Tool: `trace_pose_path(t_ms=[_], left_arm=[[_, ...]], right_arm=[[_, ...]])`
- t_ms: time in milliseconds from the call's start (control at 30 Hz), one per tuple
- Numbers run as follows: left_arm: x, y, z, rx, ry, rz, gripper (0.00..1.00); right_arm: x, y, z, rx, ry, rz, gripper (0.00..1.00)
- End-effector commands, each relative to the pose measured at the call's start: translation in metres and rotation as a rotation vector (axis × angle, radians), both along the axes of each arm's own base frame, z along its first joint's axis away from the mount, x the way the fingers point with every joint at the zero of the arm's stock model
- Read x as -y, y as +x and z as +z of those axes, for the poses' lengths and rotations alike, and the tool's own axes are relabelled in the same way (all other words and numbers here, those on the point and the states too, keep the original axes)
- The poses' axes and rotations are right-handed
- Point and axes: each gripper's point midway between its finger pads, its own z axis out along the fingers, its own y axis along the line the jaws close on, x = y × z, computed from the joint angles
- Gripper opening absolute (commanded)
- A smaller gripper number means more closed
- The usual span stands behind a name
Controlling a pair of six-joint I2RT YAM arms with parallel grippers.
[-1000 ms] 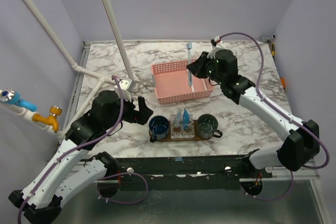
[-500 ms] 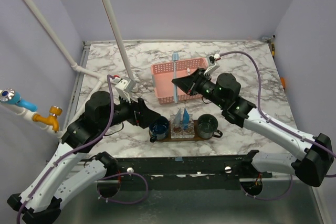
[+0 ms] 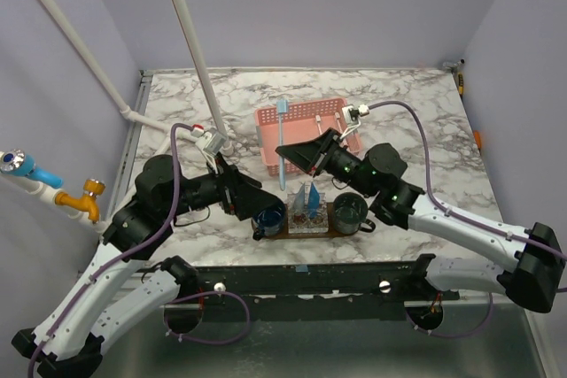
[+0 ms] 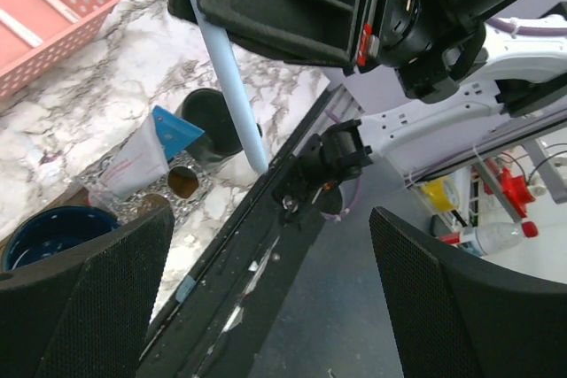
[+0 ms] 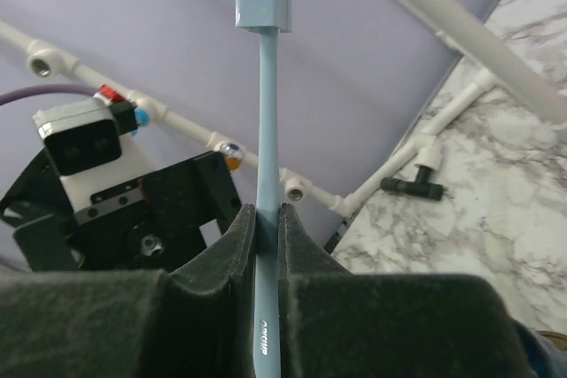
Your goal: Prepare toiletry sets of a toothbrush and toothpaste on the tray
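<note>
My right gripper (image 3: 291,153) is shut on a light blue toothbrush (image 3: 282,135), held upright with its head on top, above the tray's left part. In the right wrist view the toothbrush handle (image 5: 267,121) is pinched between the pads of the right gripper (image 5: 267,223). The brown tray (image 3: 306,234) carries two dark cups (image 3: 267,212) (image 3: 348,210) and a clear glass with blue toothpaste tubes (image 3: 307,195). My left gripper (image 3: 259,197) stands open beside the left cup, nothing between its fingers (image 4: 89,298). The left wrist view shows the toothbrush (image 4: 232,77) and a toothpaste tube (image 4: 146,152).
A pink perforated basket (image 3: 270,143) stands behind the tray with white toothbrushes (image 3: 341,119) in it. White pipes (image 3: 190,50) rise at the left. The table's near edge (image 4: 266,219) runs just in front of the tray.
My right gripper has carried the toothbrush from above the basket leftward and nearer, towards the tray. My left gripper has reached right, up to the left cup, still open.
</note>
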Motion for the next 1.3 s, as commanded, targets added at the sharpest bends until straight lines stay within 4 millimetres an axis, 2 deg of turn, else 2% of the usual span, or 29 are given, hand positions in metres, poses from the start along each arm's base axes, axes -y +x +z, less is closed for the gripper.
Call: trace_pose_path(t_ms=[0,200,467,700,833,1100,1267], left_arm=[[0.003,-0.012,0.021,0.017,-0.07,-0.062,0.91],[0.001,-0.02,0.042,0.041,-0.109,-0.079,0.91],[-0.004,-0.031,0.061,0.072,-0.154,-0.095,0.91],[-0.003,-0.046,0.074,0.104,-0.165,-0.172,0.91],[-0.003,-0.051,0.076,0.106,-0.152,-0.199,0.91],[-0.002,-0.072,0.077,0.074,-0.131,-0.328,0.91],[-0.006,-0.078,0.071,0.052,-0.097,-0.341,0.91]], right_arm=[[-0.014,-0.031,0.029,0.058,0.085,0.104,0.01],[-0.023,-0.064,0.033,0.089,0.105,0.217,0.01],[-0.006,-0.107,0.024,0.146,0.12,0.352,0.01],[0.003,-0.15,0.01,0.205,0.032,0.562,0.01],[0.006,-0.167,0.0,0.214,-0.025,0.66,0.01],[0.011,-0.193,-0.011,0.263,-0.108,0.801,0.01],[0.011,-0.198,-0.015,0.272,-0.148,0.831,0.01]])
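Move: The toothbrush, already in the right fingers, has its middle about 9 cm ahead of the open left hand, 5 cm to its right and 2 cm above it. From the right hand, the left gripper lies roughly 9 cm back, 5 cm left and 2 cm lower. Some 22–25 cm below the left hand are the blue mug, 7 cm ahead and level sideways; the clear holder, 9 cm ahead and 10 right; and the green mug, 9 ahead and 21 right. Back towards the base by about 18 cm goes the right hand, keeping its pinch on the toothbrush and turning roughly 45 degrees counter-clockwise, so that the brush head swings round to the left gripper. The left hand, fingers still wide open, rises about 7 cm while drawing back 6 and turning slightly clockwise, its opening kept facing the brush. ##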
